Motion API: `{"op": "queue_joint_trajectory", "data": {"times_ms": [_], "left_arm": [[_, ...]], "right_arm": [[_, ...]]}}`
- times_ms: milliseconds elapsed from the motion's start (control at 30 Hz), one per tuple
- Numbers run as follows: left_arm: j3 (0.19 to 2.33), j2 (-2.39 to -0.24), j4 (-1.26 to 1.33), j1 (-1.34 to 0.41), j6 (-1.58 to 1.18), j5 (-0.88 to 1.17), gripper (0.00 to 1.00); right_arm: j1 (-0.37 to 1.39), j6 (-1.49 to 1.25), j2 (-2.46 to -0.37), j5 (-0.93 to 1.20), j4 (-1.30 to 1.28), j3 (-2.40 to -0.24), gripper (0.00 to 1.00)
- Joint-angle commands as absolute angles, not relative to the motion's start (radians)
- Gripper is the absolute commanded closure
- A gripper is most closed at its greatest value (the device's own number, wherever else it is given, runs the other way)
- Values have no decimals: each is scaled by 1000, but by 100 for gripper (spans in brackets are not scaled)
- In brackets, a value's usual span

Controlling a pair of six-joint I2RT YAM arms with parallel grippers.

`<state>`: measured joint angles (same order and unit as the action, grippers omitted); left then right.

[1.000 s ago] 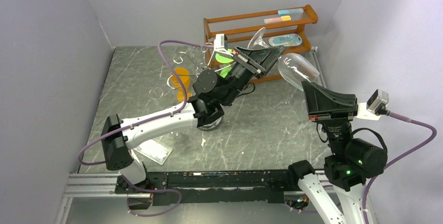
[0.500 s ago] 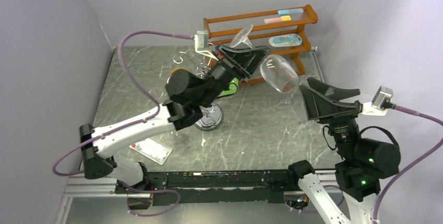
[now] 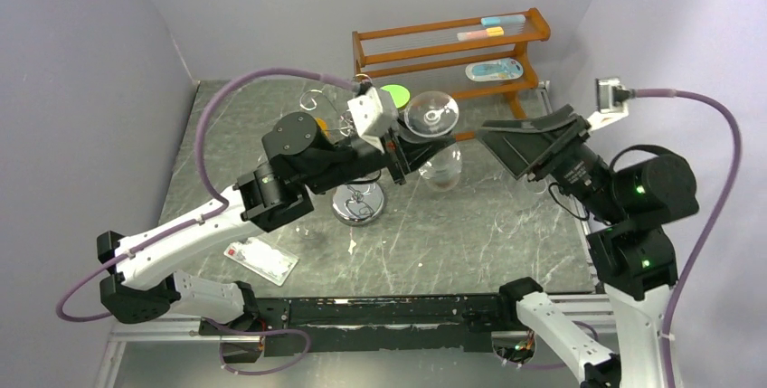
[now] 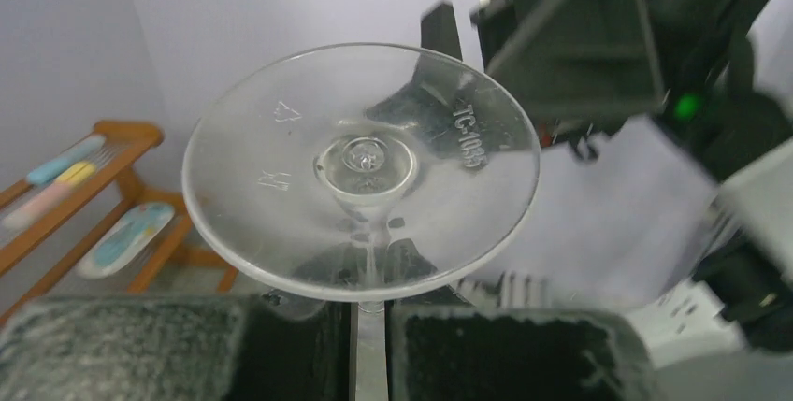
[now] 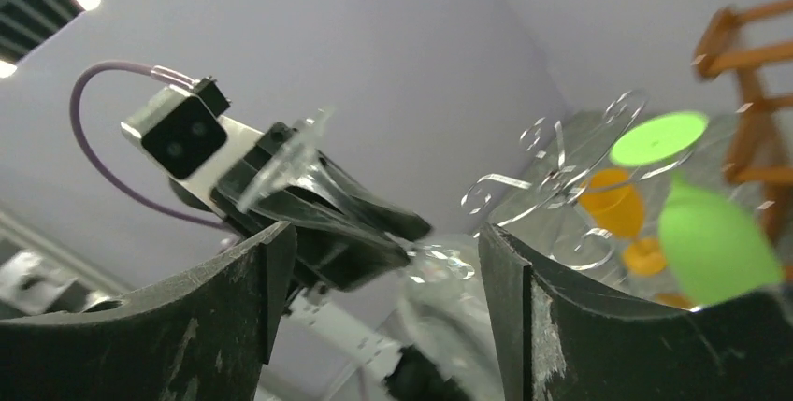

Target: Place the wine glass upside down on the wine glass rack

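Observation:
The clear wine glass hangs upside down in the air, its round foot on top and its bowl below. My left gripper is shut on its stem. In the left wrist view the foot fills the middle and the stem runs down between the jaws of my left gripper. My right gripper stands open just right of the glass, holding nothing. The right wrist view shows the bowl beyond my right gripper. The chrome wine glass rack stands left of the glass.
An orange glass and a green glass hang on the rack's curled arms. A brown wooden shelf with flat packets stands at the back. A clear packet lies on the table at the front left.
My right gripper opened and let go of the bowl, then lifted and turned left. The left arm swung the glass round until its foot pointed up, and carried it nearer the rack.

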<state>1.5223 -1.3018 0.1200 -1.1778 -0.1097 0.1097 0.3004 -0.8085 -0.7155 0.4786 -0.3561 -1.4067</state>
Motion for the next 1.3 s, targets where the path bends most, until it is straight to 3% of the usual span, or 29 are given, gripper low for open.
{"op": "queue_joint_trajectory", "data": {"times_ms": [0,167,333,500,633,733,900,1267], "left_arm": [[1495,-1273,-21,-1183,105,125,95],[1485,-1295,-50,-1183,169,142,95],[1474,-1307,-62,-1183,209,118,95],[1467,-1310,-86,-1183,243,157,95],[1450,-1305,-83,-1183,253,163,95],[1433,-1294,-82,-1183,246,164,93],[1333,-1246,-9,-1183,236,176,73],[1258,-1211,34,-1181,243,188,64]], "right_arm": [[296,-1032,-736,664,-374,-1409,26],[296,-1239,-728,730,-276,-1305,31],[296,-1285,-737,715,-310,-1287,50],[296,-1284,-758,738,-347,-1294,60],[296,-1268,-776,747,-412,-1302,79],[295,-1262,-777,708,-441,-1309,100],[296,-1438,-741,701,-254,-1189,100],[296,-1493,-699,680,-274,-1184,100]]}}
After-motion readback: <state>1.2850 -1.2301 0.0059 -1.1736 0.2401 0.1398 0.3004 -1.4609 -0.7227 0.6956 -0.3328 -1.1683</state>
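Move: The right hand is open; the foot of the clear wine glass lies about 8 cm to its left, 3 cm ahead and 4 cm above. The left hand grips the stem, with the foot 5 cm above it and 2 cm ahead. From the left hand, the rack hub is roughly 10 cm ahead, 15 cm left and 18 cm down, and the green glass about 14 cm ahead, 8 cm left and 18 cm down. Left hand lowers the glass about 11 cm, opening partway; right hand descends some 7 cm and leftward, pinching its foot. ##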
